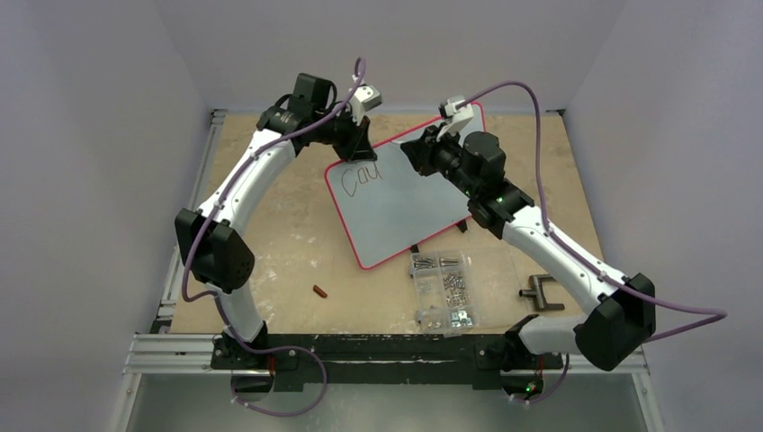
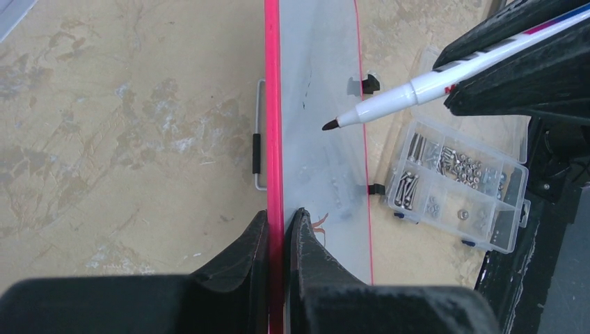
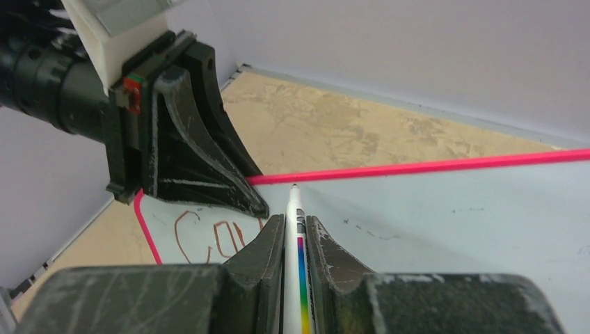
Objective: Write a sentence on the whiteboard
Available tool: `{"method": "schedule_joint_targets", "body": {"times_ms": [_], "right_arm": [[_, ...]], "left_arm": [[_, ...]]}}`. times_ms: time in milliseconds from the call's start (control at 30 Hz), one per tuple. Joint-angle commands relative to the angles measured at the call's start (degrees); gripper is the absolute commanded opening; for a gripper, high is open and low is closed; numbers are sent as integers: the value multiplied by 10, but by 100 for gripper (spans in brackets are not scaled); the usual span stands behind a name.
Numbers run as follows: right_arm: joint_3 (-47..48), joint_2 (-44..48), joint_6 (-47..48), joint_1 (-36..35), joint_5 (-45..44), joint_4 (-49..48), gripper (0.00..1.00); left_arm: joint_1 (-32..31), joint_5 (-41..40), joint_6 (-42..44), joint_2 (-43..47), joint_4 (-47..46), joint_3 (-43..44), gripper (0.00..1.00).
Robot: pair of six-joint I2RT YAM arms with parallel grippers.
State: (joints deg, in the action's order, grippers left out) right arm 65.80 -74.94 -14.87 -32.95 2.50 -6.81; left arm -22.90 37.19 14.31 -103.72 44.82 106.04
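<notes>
The whiteboard [image 1: 396,220] stands at an angle on the wooden table, white with a red-pink rim. The sentence [image 1: 363,178] stands near its far left corner as a few brownish letters reading "Cou"; the same sentence [image 3: 209,236] shows in the right wrist view. My left gripper [image 2: 282,214] is shut on the whiteboard's [image 2: 313,104] red rim at that corner. My right gripper [image 3: 295,219] is shut on a white marker [image 3: 295,209] with a rainbow stripe. The marker [image 2: 396,101] points its dark tip over the board, right of the letters. Contact with the surface cannot be told.
A clear compartment box of screws [image 1: 443,288] sits just in front of the board's near edge. A small red-brown piece [image 1: 319,291] lies on the table at left, a black T-shaped tool [image 1: 540,292] at right. Grey walls close in the table on three sides.
</notes>
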Motion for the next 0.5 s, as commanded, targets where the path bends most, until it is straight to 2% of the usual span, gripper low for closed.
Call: {"method": "schedule_joint_targets", "body": {"times_ms": [0, 267, 467], "right_arm": [[-29, 31, 15, 0, 9, -28, 0], [-113, 62, 23, 4, 52, -99, 0], [-134, 46, 15, 4, 64, -146, 0]], "left_arm": [[-5, -65, 74, 1, 49, -32, 0], [-6, -40, 61, -12, 42, -26, 0], [-7, -39, 63, -35, 53, 0, 0]]}}
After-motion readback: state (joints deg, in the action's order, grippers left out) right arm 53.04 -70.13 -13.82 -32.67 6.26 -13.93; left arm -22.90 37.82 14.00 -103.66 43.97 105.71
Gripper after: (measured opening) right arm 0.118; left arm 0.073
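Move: The blank patch of whiteboard just right of the last letter lies about 3 cm ahead of the right hand, 4 cm to its left and 6 cm below. The word already written centres roughly 5 cm left of that patch, 2 cm nearer and 1 cm lower; the left gripper on the board's top edge is 5 cm ahead of the right hand, 8 cm left and 3 cm below. From the left hand, the patch is some 5 cm right, 2 cm back and 3 cm below. The marker, still gripped tip-outward in the right hand, comes down about 5 cm while drawing back some 2 cm, from up near the board's top edge to the blank space right of the last letter, the hand turning only slightly counter-clockwise. The left hand stays put, still pinching the top edge to hold the board steady. ##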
